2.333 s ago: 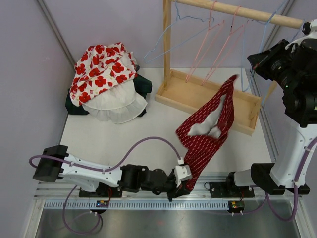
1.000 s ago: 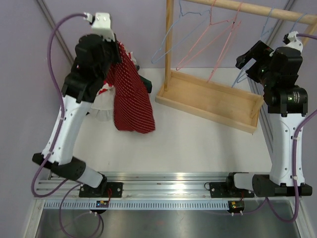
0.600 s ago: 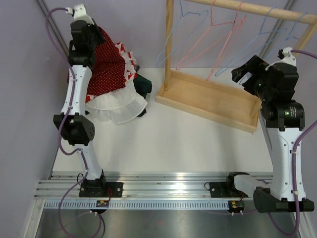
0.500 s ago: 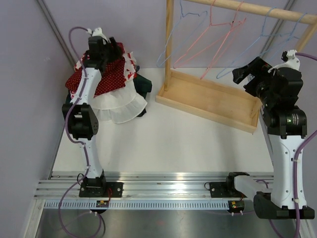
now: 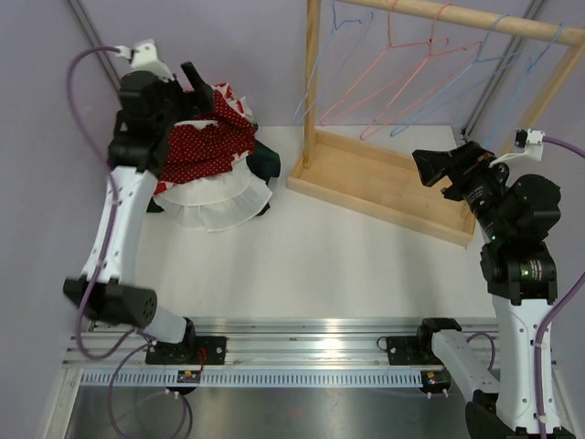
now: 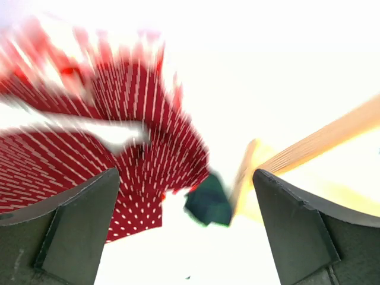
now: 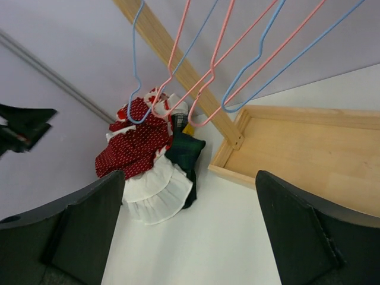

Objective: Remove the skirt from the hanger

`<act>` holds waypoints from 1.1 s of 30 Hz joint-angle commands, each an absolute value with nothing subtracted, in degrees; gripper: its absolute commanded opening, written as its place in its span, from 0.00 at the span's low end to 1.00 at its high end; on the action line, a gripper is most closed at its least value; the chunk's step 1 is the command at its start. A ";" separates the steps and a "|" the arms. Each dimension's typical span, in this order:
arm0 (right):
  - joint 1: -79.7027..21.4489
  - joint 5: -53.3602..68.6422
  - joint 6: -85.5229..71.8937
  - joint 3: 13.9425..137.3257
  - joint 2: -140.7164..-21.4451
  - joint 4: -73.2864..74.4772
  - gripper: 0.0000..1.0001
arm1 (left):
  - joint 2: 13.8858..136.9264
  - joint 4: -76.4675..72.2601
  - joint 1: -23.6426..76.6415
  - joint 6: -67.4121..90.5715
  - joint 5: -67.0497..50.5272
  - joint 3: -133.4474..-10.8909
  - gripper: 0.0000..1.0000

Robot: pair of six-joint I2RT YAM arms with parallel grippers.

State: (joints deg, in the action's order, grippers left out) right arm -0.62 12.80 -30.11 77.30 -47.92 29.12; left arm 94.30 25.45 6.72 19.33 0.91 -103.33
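The red dotted skirt (image 5: 208, 142) lies on top of the clothes pile at the back left, off the hangers. It shows blurred in the left wrist view (image 6: 89, 148) and in the right wrist view (image 7: 135, 148). My left gripper (image 5: 189, 84) hangs above the pile, open and empty (image 6: 184, 178). My right gripper (image 5: 431, 165) is open and empty (image 7: 190, 178), in the air in front of the rack. Several pink and blue wire hangers (image 5: 402, 50) hang bare on the wooden rail (image 5: 457, 18).
The pile also holds a white ruffled skirt (image 5: 219, 197), a red-flowered cloth (image 5: 233, 96) and a dark green cloth (image 5: 267, 157). The rack's wooden tray base (image 5: 388, 183) lies at the back right, with its upright post (image 5: 313, 73).
My left arm carried the red skirt from the front to the back-left pile, let it go and rose above it. My right arm drew back and down from the rail.
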 commanded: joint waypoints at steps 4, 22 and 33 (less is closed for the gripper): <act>-0.44 21.71 -35.94 67.42 -39.03 16.52 0.99 | 62.44 25.93 10.01 15.98 1.15 -84.68 0.99; -0.53 29.10 -43.78 46.66 -27.16 21.35 0.99 | 15.03 36.30 11.25 16.96 -1.93 -44.48 0.99; -1.05 26.90 -41.40 50.37 -31.73 19.60 0.99 | 17.31 36.21 11.34 16.17 -1.41 -43.59 0.99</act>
State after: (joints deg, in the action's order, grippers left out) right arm -0.75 26.63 -42.30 49.36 -30.87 21.96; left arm 17.15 37.71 11.05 17.04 -2.22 -43.77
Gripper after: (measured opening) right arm 0.993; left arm 0.987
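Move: The red dotted skirt, already let go, lies on the clothes pile about 5 cm ahead of the left hand, 6 cm to its left and some 26 cm below. The white skirt's ruffle shows about 7 cm back from that hand and straight below, and the rack's left post stands roughly 27 cm to its right and 3 cm ahead. From the right hand the dotted skirt is about 28 cm ahead, 60 cm left and 35 cm below. Back towards its base the open, empty left hand sweeps some 30 cm away from the pile, first arching up about 14 cm with its fingers tipping upward, then sinking to finish lower than it began, fingers nearly level again. The right hand, also open and empty, sinks about 10 cm beside the rack, easing back and left and turning some 15 degrees counter-clockwise. ##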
